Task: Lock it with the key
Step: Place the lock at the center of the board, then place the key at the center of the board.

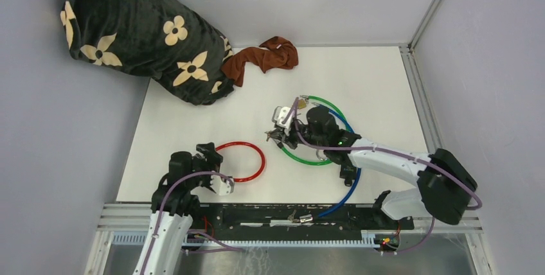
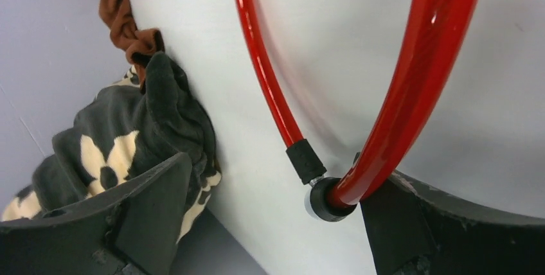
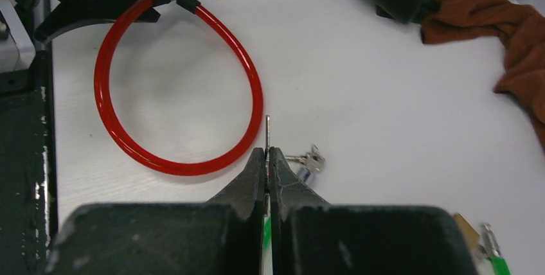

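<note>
A red cable lock (image 1: pixel 260 162) lies in a closed loop on the white table, its black lock head (image 2: pixel 328 199) at the near-left end. My left gripper (image 2: pixel 279 185) is open, its jaws wide on either side of that head; the red cable leans against the right finger (image 2: pixel 411 223). In the right wrist view the red cable lock (image 3: pixel 116 127) lies ahead and to the left. My right gripper (image 3: pixel 267 153) is shut on a thin silver key (image 3: pixel 267 130) that sticks out past the fingertips toward the loop. Spare keys (image 3: pixel 310 158) hang beside it.
A green cable loop (image 1: pixel 302 158) and a blue cable (image 1: pixel 350 188) lie under the right arm. A dark flowered blanket (image 1: pixel 135 31) fills the back left corner, with a brown cloth (image 1: pixel 263 56) beside it. More keys (image 1: pixel 301 217) rest on the black base rail.
</note>
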Controlling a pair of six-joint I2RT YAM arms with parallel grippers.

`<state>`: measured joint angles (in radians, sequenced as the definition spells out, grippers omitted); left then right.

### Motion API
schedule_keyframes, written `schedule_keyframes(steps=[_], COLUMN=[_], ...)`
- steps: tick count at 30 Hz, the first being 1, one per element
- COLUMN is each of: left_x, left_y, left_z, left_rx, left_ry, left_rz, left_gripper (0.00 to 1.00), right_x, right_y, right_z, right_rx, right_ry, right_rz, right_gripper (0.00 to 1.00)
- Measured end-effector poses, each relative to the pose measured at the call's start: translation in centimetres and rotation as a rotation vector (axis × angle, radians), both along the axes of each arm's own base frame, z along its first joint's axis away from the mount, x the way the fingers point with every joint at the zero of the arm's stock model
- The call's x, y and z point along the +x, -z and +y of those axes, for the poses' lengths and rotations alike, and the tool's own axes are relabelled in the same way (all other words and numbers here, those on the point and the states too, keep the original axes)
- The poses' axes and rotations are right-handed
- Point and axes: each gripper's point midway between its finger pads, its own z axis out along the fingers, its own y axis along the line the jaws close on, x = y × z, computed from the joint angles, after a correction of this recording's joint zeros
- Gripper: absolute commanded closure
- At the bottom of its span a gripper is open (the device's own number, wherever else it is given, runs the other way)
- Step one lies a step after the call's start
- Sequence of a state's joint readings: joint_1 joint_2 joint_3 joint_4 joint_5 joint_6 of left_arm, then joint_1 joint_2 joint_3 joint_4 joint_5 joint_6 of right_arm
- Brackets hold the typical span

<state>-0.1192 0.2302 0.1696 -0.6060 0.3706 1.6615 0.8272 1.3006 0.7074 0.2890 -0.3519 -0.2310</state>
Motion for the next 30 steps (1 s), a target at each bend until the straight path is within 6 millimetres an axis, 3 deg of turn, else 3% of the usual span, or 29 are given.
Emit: schedule_keyframes(steps=[5,10,15,17,19,21,23,26,28,29,30], left_x=[-2.4,-4.5,-4.0,-3.9,-4.2,-4.8,-4.9,-4.0,-3.1,-2.5,-2.1], left_y=[0.0,-2.1,-3.8,-4.9,-5.6,-6.4,-7.9,-9.7,-11.3,-12.4,-13.1], left_z=[1.3,2.1,2.0,1.8,1.5,0.8,-0.6,-2.2,-3.2,-3.7,-4.1], left_rx=[0.194,0.271,0.272,0.265,0.242,0.179,0.024,-0.219,-0.433,-0.556,-0.651], left_ry=[0.08,0.115,0.12,0.123,0.13,0.133,0.096,-0.008,-0.107,-0.165,-0.209], left_rz=[0.053,0.144,0.124,0.105,0.105,0.131,0.163,0.185,0.216,0.235,0.259], left_gripper=[0.0,0.0,0.0,0.0,0.0,0.0,0.0,0.02,0.05,0.07,0.09], right_x=[-1.5,-3.0,-4.0,-4.4,-4.8,-5.3,-5.4,-4.5,-3.6,-2.8,-2.1], right_y=[1.8,5.4,8.9,10.1,11.2,12.2,12.6,12.3,11.0,10.0,8.8], right_z=[6.3,11.7,14.9,15.4,15.3,15.0,14.7,14.1,12.9,12.2,11.5], right_rx=[-0.024,-0.054,-0.091,-0.112,-0.135,-0.166,-0.19,-0.222,-0.245,-0.243,-0.234], right_ry=[-0.111,-0.179,-0.2,-0.202,-0.199,-0.195,-0.184,-0.142,-0.097,-0.062,-0.034], right_rz=[0.08,0.205,0.33,0.374,0.411,0.446,0.468,0.438,0.399,0.368,0.341], right_gripper=[1.0,1.0,1.0,0.98,0.82,0.56,0.49,0.45,0.41,0.37,0.28])
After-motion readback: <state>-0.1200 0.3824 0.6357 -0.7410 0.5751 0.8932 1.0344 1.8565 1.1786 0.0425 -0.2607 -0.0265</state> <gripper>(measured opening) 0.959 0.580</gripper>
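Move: My right hand holds the key; its goal, the middle of the red cable lock's loop, lies about 14 cm to its left, 4 cm nearer my base and some 14 cm below. The green lock's end is about 3 cm ahead and 3 cm left, as far below; the brown padlock is 15 cm ahead and 9 cm right. From my open left hand, the red lock's joined ends are between the fingers, about 2 cm down, and the loop's middle is 10 cm right, level. I swing my right hand some 15 cm left and 12 cm down over the red loop, drawing back about 5 cm and tipping the wrist roughly 25 degrees, then open the fingers halfway, let go of the key and start up and back to the right. Meanwhile my left hand, still wide open, backs off about 5 cm, comes free of the lock's joined ends and rises, finally swinging right and rolling its left side down. ##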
